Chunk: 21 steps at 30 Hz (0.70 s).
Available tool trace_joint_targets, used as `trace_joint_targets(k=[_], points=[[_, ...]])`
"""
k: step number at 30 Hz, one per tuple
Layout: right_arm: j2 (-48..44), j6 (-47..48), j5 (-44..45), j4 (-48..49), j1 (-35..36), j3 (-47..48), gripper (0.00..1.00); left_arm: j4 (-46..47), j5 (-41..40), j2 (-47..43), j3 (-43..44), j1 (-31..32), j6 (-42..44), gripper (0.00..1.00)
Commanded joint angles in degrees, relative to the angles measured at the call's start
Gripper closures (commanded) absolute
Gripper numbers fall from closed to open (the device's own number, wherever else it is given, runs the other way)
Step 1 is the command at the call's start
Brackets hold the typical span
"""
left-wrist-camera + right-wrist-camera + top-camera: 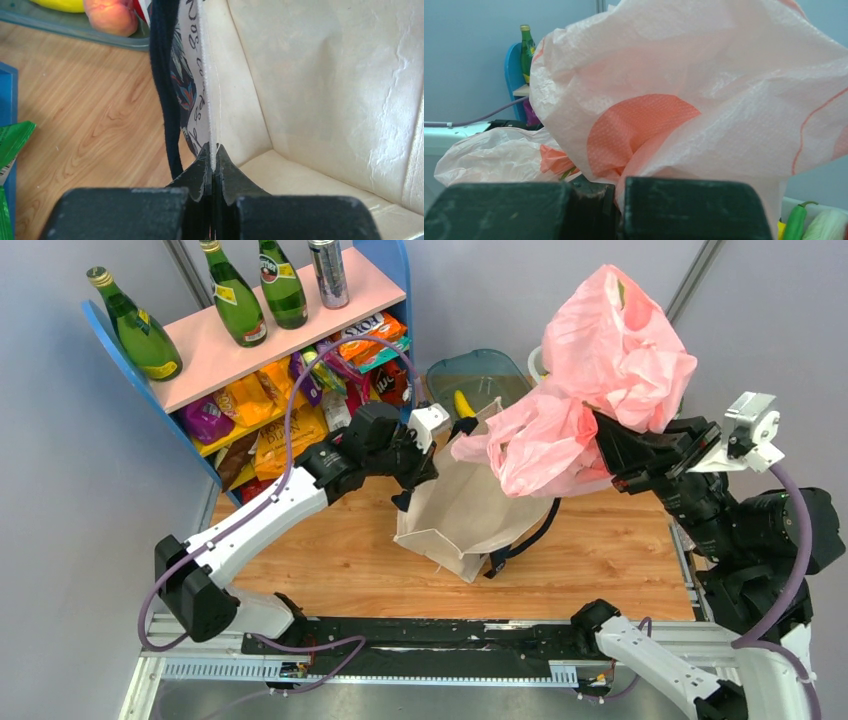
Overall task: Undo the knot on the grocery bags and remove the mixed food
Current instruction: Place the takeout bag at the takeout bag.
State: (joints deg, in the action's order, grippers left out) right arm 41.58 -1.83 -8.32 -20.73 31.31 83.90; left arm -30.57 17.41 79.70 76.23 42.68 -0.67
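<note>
The cream canvas tote [455,510] stands open on the wooden table. My left gripper [418,462] is shut on its top rim [214,125], beside the navy handle [167,100]; the inside that shows is bare. My right gripper [603,443] is shut on the crinkly pink plastic bag [610,350], holding it lifted over the tote's right side. That bag [704,90] fills the right wrist view, and the knot cannot be made out in the crumpled plastic. A yellow banana [465,403] and a peach [110,17] lie in the tray behind the tote.
A teal tray [480,368] sits behind the tote. A blue shelf with a pink top [250,330] at the back left holds green bottles [235,295], a can and snack packets [280,400]. A green vegetable [796,222] shows in a bin at the right.
</note>
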Motion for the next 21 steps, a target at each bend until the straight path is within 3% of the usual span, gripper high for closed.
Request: trace_joint_targets(k=[1, 6, 13, 21], points=[[3.98, -0.69, -6.34, -11.04, -0.02, 0.80, 1.00, 9.22, 1.41, -5.48, -3.23, 0.13, -0.20, 1.00], [8.77, -1.53, -12.29, -9.07, 0.13, -6.00, 1.00, 11.65, 3.68, -6.95, -5.84, 0.11, -1.08, 1.00], [16.75, -2.49, -9.63, -4.25, 4.80, -16.24, 1.00, 12.34, 3.98, -7.38, -7.23, 0.00, -1.87, 1.00], [23.34, -9.65, -3.17, -3.94, 6.65, -27.22, 1.00, 13.63, 0.66, -9.31, -8.81, -3.20, -4.17, 1.00]])
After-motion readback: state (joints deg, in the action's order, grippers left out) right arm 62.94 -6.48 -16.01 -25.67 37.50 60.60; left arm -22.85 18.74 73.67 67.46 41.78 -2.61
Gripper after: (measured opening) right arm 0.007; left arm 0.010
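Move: The right hand, high up and holding the pink bag, has the open canvas tote's middle about 6 cm ahead, 11 cm left and some 42 cm below. From that hand the clear tray lies roughly 31 cm ahead, 15 cm left; the white vegetable basket some 33 cm ahead, 13 cm right, both around 50 cm down. The left hand already pinches the tote's left rim, the tote's middle 9 cm right, 4 cm back and 12 cm below. Right hand lowers the pink bag some 30 cm, also leftward, tipping down, into the tote; left keeps pinching its rim. ##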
